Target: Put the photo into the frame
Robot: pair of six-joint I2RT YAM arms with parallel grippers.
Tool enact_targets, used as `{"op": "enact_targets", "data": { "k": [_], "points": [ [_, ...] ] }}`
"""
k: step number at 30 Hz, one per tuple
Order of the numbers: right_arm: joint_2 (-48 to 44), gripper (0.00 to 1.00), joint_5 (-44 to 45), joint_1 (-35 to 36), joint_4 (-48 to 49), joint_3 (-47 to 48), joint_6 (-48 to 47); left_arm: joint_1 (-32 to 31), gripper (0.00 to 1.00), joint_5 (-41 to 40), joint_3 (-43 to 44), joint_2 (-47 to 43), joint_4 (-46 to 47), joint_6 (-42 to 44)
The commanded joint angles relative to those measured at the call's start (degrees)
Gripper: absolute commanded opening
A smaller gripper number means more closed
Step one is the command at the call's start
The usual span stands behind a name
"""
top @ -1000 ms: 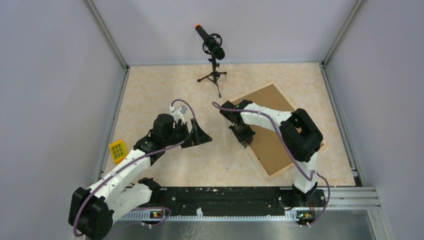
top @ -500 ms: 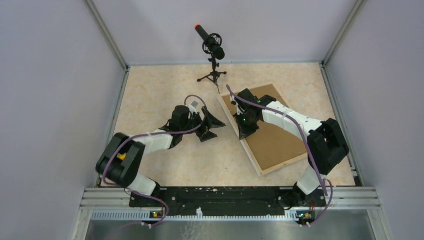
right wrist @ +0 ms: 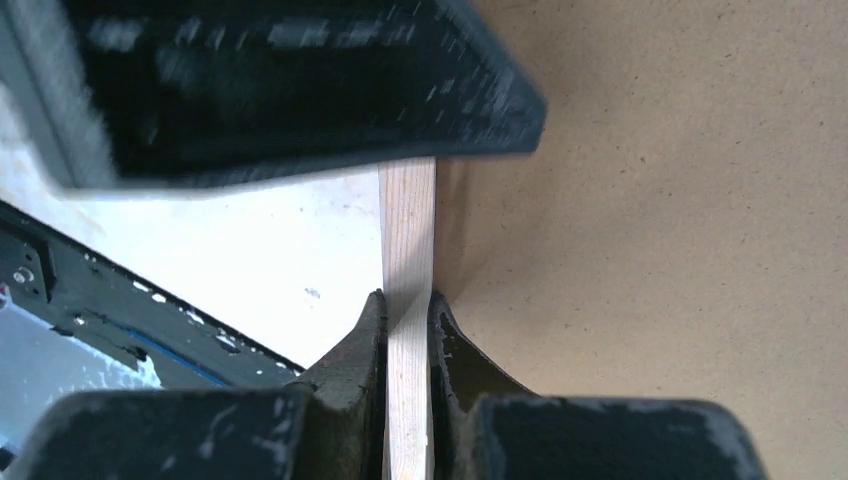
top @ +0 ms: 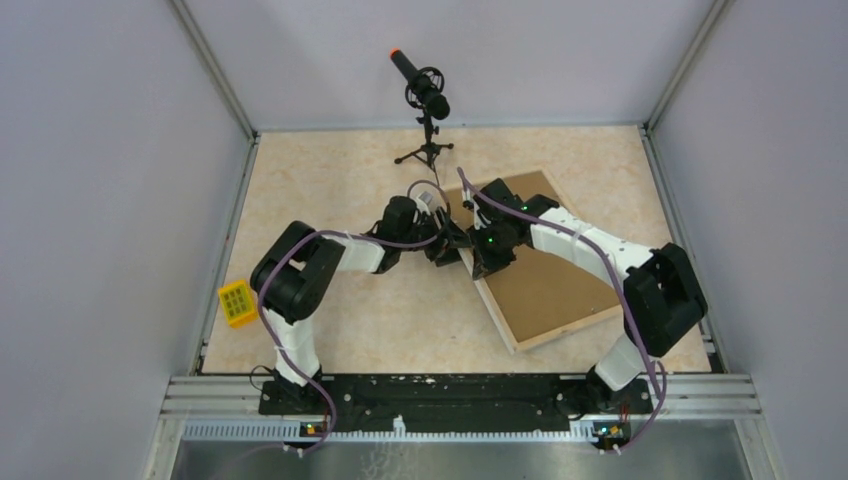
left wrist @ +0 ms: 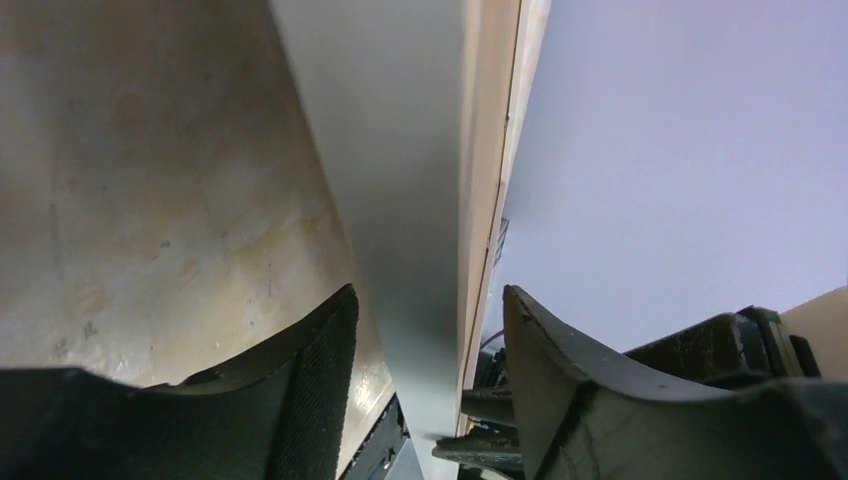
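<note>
The frame (top: 565,333) lies right of centre, back upward, its brown backing board (top: 550,275) showing. My right gripper (top: 487,262) is shut on its left pale wood border (right wrist: 408,220), one finger on each side, with the board (right wrist: 650,250) to its right. My left gripper (top: 448,245) meets the same edge from the left. In the left wrist view this gripper (left wrist: 430,300) stands open astride the raised edge (left wrist: 480,200), with a small gap at each finger. The photo is out of view.
A microphone on a small tripod (top: 428,100) stands at the back centre. A yellow block (top: 237,303) lies by the left wall. Grey walls close in three sides, and a metal rail (top: 460,395) runs along the near edge.
My left arm has swung right to the frame's left edge, and its jaws have narrowed around that edge. The right gripper keeps its grip; the frame has turned slightly.
</note>
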Motion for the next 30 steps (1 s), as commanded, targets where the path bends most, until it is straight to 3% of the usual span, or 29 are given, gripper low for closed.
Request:
{"op": "enact_targets", "data": {
  "k": [1, 5, 8, 11, 15, 22, 26, 30],
  "points": [
    [-5.92, 0.0, -5.92, 0.12, 6.33, -1.34, 1.65, 0.22, 0.55, -0.1, 3.88, 1.71, 1.22, 1.1],
    [-8.47, 0.02, -3.97, 0.07, 6.44, -2.69, 1.39, 0.26, 0.42, -0.96, 5.53, 1.0, -2.72, 4.02],
    [-10.32, 0.31, 2.76, 1.09, 4.89, -2.79, 0.53, 0.26, 0.27, -1.57, 6.71, -0.66, -5.38, 5.79],
    [-10.84, 0.66, 13.03, 4.54, 0.9, -0.79, -0.57, 0.26, 0.21, -1.14, 7.54, -2.63, -7.73, 6.01],
    [-10.85, 0.88, 32.32, 13.44, -6.22, 2.59, -0.25, 0.33, 0.19, -0.85, 8.39, -4.93, -10.6, 5.08],
    [-9.12, 0.94, 56.88, 31.17, -11.02, 2.33, 6.97, 0.35, 0.18, 0.81, 8.82, -6.18, -11.2, 1.96],
    [-2.42, 0.94, 68.45, 36.31, -19.29, 3.51, 15.52, 0.59, 0.18, 1.43, 8.77, -6.47, -11.66, 0.58],
    [6.79, 0.88, 73.56, 38.51, -26.2, 5.42, 23.38, 0.71, 0.18, 1.78, 8.95, -6.51, -11.76, -0.03]
  ]
}}
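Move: The frame's left rail stands between the left hand's open fingers, about 1 cm to their right and level with them. The right hand still pinches that rail between its fingertips. From the right hand, the backing board's middle lies some 4 cm ahead and 9 cm right, about 1 cm lower. The frame's near-left corner is some 17 cm back and 6 cm right, about 1 cm lower. Left fingers close on the rail; right lets go, rises and backs off about 5 cm, tipping some 50 degrees. ##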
